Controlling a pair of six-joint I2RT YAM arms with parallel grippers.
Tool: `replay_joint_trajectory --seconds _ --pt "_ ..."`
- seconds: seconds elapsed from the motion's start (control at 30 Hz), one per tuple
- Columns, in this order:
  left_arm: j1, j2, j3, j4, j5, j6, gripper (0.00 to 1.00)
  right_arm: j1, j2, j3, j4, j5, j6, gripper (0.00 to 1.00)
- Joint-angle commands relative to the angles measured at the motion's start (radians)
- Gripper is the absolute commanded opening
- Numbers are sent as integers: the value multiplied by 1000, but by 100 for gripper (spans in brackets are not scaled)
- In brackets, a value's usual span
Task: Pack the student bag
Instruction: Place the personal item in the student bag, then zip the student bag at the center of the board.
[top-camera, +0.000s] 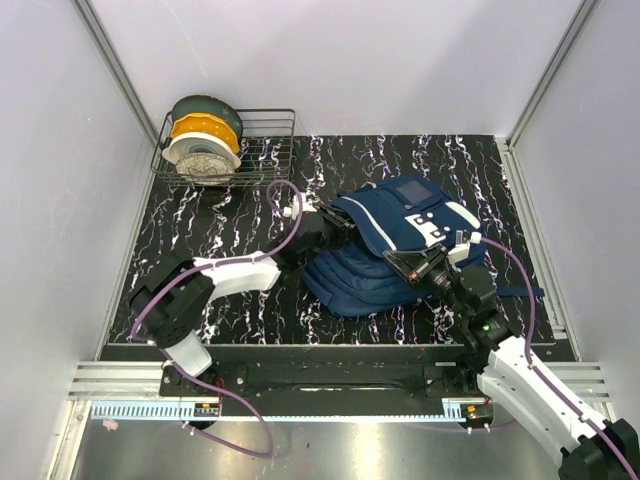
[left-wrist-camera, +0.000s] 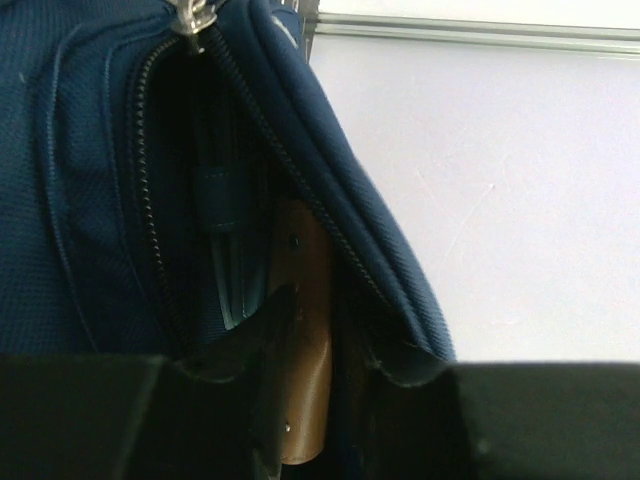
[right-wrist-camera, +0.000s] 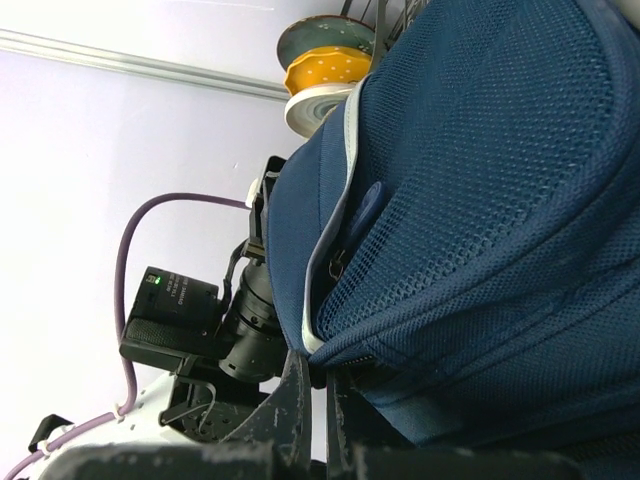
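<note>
The student bag (top-camera: 400, 250), a navy blue backpack with a white stripe, lies at the centre right of the marbled table. My left gripper (top-camera: 335, 225) reaches into its opening from the left. In the left wrist view the bag (left-wrist-camera: 80, 200) gapes along its zip, and my left gripper (left-wrist-camera: 320, 400) sits inside the opening. A flat brown thing (left-wrist-camera: 305, 330) leans on one finger, with a dark gap to the other. My right gripper (top-camera: 415, 262) is shut on the bag's rim; the right wrist view shows that gripper (right-wrist-camera: 320, 385) pinching the bag's (right-wrist-camera: 480, 200) edge.
A wire basket (top-camera: 270, 140) at the back left holds plates and bowls, which also show in the right wrist view as dishes (right-wrist-camera: 325, 70). Pale walls close in the table on three sides. The left arm's wrist (right-wrist-camera: 240, 320) stands close beside the bag.
</note>
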Motion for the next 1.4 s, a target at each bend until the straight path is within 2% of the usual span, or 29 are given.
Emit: replay_joint_trajectory --seconds 0.0,0.07,0.13,0.23,0.3,0.53,0.63,0.67,0.73,0.77,0.87,0.93,0.97,1.03,1.07,1.13,1.23,1.3,1.37 --pt "-13 27 56 278 31 -53 38 16 -35 5 128 -143 -22 0" --pt "3 -13 22 266 28 -40 52 14 -60 -14 113 -127 -5 0" --pt "20 -71 3 236 34 34 53 13 -92 -24 94 -83 12 0" --pt "37 -140 -4 101 66 111 67 14 -155 -5 -18 -11 -20 0" --pt "43 -174 -37 66 97 144 70 14 -175 17 -68 26 -28 1" --pt "55 -223 -162 16 289 240 69 14 -164 40 -177 93 -2 1" --pt "50 -326 -234 -2 298 311 69 14 -227 104 -431 207 21 1" --pt "47 -359 -242 -72 292 368 69 14 -244 118 -570 272 23 1" --pt "40 -464 -253 -144 263 442 69 14 -294 132 -680 316 39 2" --pt "35 -535 -253 -233 245 510 69 14 -308 129 -696 336 52 3" --pt "29 -648 -254 -363 194 606 73 14 -330 129 -756 345 70 10" --pt "29 -683 -262 -392 175 656 73 14 -311 141 -811 344 75 18" --pt "29 -697 -261 -396 168 672 77 14 -305 149 -829 339 76 33" --pt "41 -685 -227 -419 163 739 80 14 -299 186 -893 342 64 48" --pt "47 -655 -207 -424 171 775 83 14 -298 205 -918 348 53 62" --pt "79 -598 -115 -456 239 889 86 14 -298 276 -999 380 17 70" --pt "156 -441 41 -513 365 1002 88 14 -279 357 -1075 399 -22 93" --pt "235 -340 119 -513 465 1002 88 14 -244 390 -1102 402 -20 95" --pt "289 -253 147 -427 566 1004 90 16 -218 400 -1135 408 -10 96"
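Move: The left hand, just under the flap in the bag's mouth, has the personal item between its fingers, its middle some 3 cm ahead, 3 cm right and 2 cm below. The bag's white badge is about 18 cm to that hand's right, level fore and aft. The right hand pinches the flap edge at its fingertips; from it the badge is about 7 cm ahead and 9 cm right. Left releases the personal item, retreats back-left about 15 cm, then forward; right draws rightward 9 cm, releasing flap. ##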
